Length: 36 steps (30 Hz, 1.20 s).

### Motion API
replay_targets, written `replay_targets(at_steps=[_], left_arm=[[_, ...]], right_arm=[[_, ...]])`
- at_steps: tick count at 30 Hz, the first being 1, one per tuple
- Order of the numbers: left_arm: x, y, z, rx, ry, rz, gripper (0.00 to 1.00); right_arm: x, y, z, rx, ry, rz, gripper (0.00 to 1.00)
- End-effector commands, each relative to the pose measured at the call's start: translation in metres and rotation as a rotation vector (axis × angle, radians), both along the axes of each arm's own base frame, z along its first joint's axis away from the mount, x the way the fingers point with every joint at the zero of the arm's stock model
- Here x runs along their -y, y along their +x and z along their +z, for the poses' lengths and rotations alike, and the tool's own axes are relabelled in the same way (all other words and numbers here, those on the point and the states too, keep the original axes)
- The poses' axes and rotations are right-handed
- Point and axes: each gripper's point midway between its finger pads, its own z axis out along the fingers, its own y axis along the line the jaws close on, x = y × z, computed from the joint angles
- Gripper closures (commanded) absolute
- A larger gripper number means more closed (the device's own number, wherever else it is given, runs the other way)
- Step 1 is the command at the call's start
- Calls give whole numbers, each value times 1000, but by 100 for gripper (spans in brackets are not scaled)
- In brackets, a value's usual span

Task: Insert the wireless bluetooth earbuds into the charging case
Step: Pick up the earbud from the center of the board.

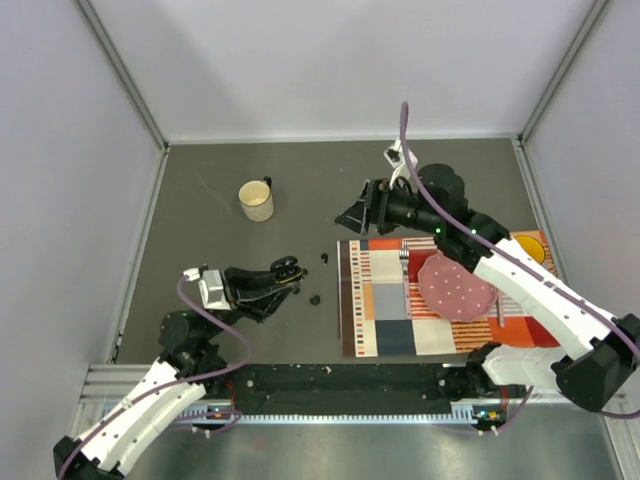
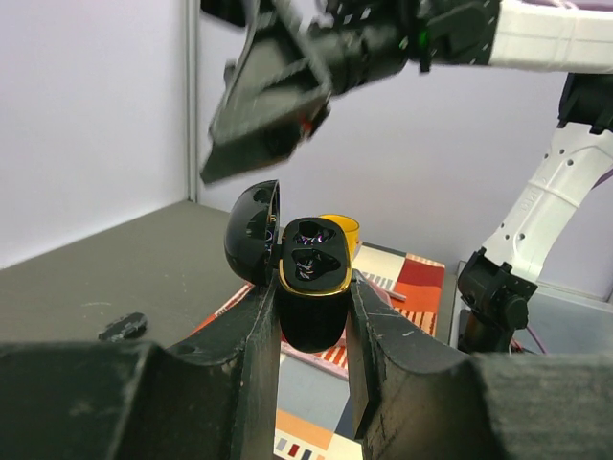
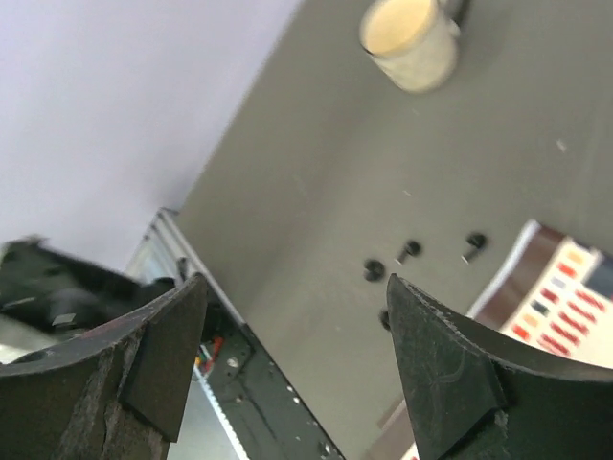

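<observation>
My left gripper [image 2: 311, 287] is shut on the black charging case [image 2: 311, 278] and holds it above the table, gold rim and open lid [image 2: 252, 230] facing up. In the top view the case [image 1: 285, 269] hangs at the left gripper [image 1: 283, 272]. Several tiny black earbuds lie on the grey table: one [image 1: 324, 258] just right of the case, another [image 1: 315, 299] nearer the arms. The right wrist view shows them as specks [image 3: 374, 270] [image 3: 410, 250] [image 3: 474, 241]. My right gripper [image 3: 295, 287] hangs open and empty high above them [image 1: 355, 212].
A cream mug [image 1: 256, 200] stands at the back left. A patterned placemat [image 1: 380, 300] lies on the right with a pink plate [image 1: 455, 285] on it and a yellow object [image 1: 535, 247] at its far edge. The right arm's fingers [image 2: 268, 105] are off to the back right of the case.
</observation>
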Motion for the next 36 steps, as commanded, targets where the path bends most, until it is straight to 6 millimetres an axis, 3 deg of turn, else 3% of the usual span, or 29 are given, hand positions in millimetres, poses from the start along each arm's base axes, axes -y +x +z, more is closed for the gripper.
replay_targets(at_steps=[1, 3, 4, 6, 7, 14, 30, 36], left_arm=[[-9, 2, -3, -2, 1, 57, 100], [-11, 0, -2, 1, 7, 62, 100], [-12, 0, -2, -1, 6, 66, 100], [-14, -1, -1, -3, 6, 71, 100], [-14, -2, 0, -2, 5, 69, 100], [-14, -4, 2, -5, 13, 63, 100], [-24, -13, 12, 12, 7, 82, 100], [-27, -13, 12, 8, 13, 93, 100]], right_arm=[[10, 16, -75, -183, -140, -83, 25], [6, 19, -95, -215, -183, -68, 28], [1, 23, -115, -250, -220, -58, 30], [-3, 30, -130, -261, -270, -49, 33], [-2, 36, -149, -284, -321, -70, 34], [-12, 61, -194, -307, -534, -177, 34], [-49, 81, -236, -332, -618, -262, 43], [-59, 83, -256, -362, -635, -267, 50]])
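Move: From the right hand, the earbud at the centre of the board lies about 8 cm ahead, 5 cm left and some 31 cm below. The second earbud is some 5 cm farther left and 4 cm nearer the base than that one; the near earbud is 10 cm nearer and 2 cm left of it. The placemat's far-left corner sits 4 cm beyond it and 4 cm to its right. From the left hand, the centre earbud is roughly 18 cm ahead, 8 cm right and 28 cm down. Down goes the right hand, about 26 cm in all, fast at first and then easing, while reaching some 7 cm forward and, late on, 4 cm left towards the centre earbud. Its fingers swing to point steeply down and close part-way around nothing, ending open just above that earbud. The left hand keeps its grip on the open charging case, drifting 2 cm left. ##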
